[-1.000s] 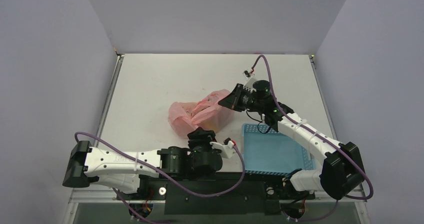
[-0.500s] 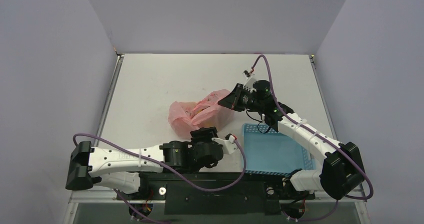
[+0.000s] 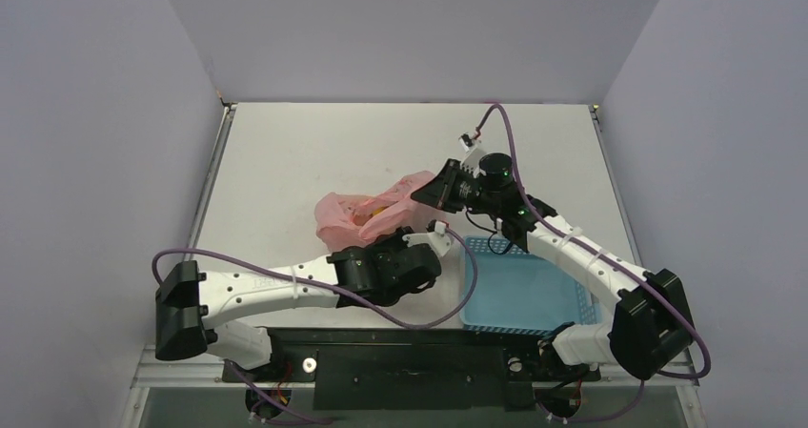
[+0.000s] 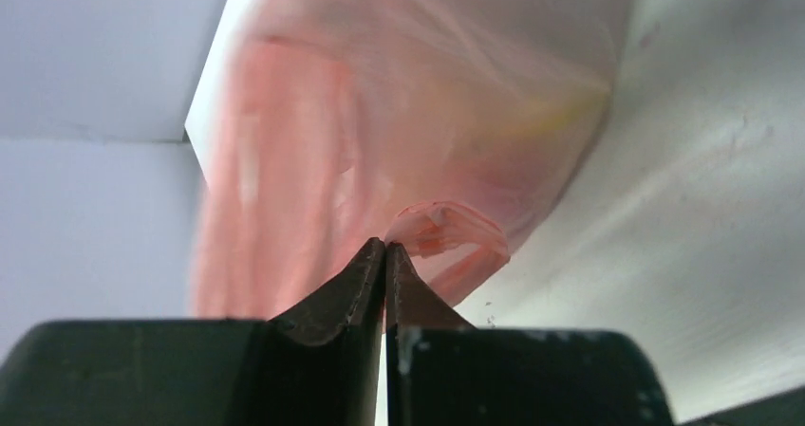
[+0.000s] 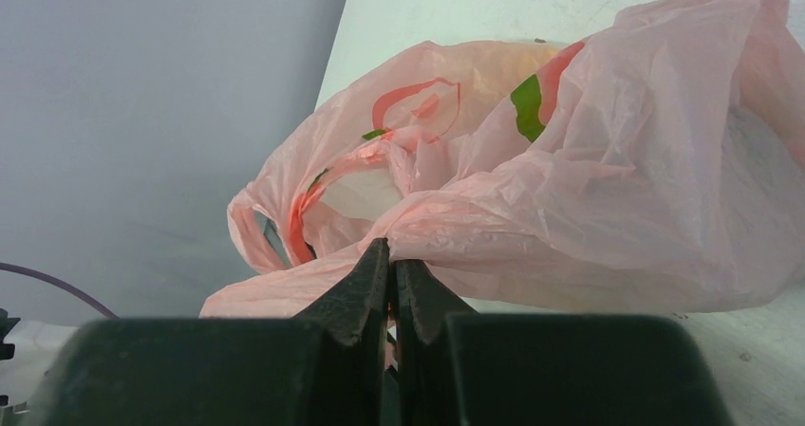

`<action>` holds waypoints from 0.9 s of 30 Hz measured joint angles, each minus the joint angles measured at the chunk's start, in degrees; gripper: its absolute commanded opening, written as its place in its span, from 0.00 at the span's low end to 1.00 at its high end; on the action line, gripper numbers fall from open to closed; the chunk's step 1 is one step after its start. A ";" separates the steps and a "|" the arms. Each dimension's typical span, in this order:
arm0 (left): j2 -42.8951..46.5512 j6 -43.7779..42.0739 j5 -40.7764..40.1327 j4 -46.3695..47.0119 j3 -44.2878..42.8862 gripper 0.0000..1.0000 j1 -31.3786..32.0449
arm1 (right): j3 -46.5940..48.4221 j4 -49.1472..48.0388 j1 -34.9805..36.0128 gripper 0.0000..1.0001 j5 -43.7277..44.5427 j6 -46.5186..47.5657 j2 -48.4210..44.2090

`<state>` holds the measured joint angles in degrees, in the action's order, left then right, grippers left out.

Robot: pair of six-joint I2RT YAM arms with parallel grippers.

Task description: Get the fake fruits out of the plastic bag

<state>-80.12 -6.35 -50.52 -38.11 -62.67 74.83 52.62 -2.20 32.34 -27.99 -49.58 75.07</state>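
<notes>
The pink plastic bag (image 3: 345,214) lies at the table's middle, bunched and partly lifted. My right gripper (image 3: 420,195) is shut on the bag's upper right edge; pink film sits between its jaws in the right wrist view (image 5: 391,246), with the bag (image 5: 608,160) spread beyond. My left gripper (image 3: 405,241) is at the bag's near right side, shut, with a fold of the bag (image 4: 446,236) pinched at its tips (image 4: 385,248). A yellow-orange fruit (image 3: 379,214) shows dimly through the film. The other fruits are hidden inside.
A blue perforated basket (image 3: 522,293) sits on the table at the near right, under the right arm. Purple cables loop from both arms. Grey walls enclose the table on three sides.
My left arm has stretched forward and right, bringing its gripper up against the bag's near side. The bag has shifted slightly left and risen. The right gripper has moved a little left.
</notes>
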 measured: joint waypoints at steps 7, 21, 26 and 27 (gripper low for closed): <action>4.98 25.68 -8.59 -12.26 -6.99 0.00 -2.78 | 1.40 -2.58 -0.55 0.00 -3.93 -1.75 5.42; 47.60 62.86 3.37 -16.81 7.39 0.00 -19.06 | 1.51 -1.73 1.84 0.28 -2.34 -2.05 6.21; 50.80 66.58 6.67 -14.53 10.91 0.00 -19.17 | 3.28 10.73 7.04 0.54 6.12 6.08 2.25; 50.66 67.23 7.17 -14.56 11.02 0.00 -19.17 | 3.89 13.03 8.07 0.56 8.15 7.82 0.98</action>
<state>-29.45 60.88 -43.35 -52.66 -51.66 55.66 56.51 10.83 40.40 -19.84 -41.76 76.05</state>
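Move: The left hand already pinches the bag's near rim; the fake fruits lie in the bag about 17 cm ahead of it, 3 cm to its left and some 12 cm lower, and the bag's left side is about 14 cm ahead and 16 cm left. From the right hand, still shut on the bag's right rim, the fruits are about 12 cm ahead, 8 cm left and 17 cm below; the blue basket is some 24 cm to its right and 4 cm back, well below. Keeping its pinch on the rim, the left hand lifts about 8 cm and sweeps some 15 cm left, easing back a little late on, while it rolls roughly 95 degrees about its own fingers, left side going down, to draw the plastic out beyond the bag's left side. The right hand first keeps its grip and shifts a couple of centimetres left, then opens to about half, letting go of the right rim as it draws back some 4 cm and sinks slightly. ##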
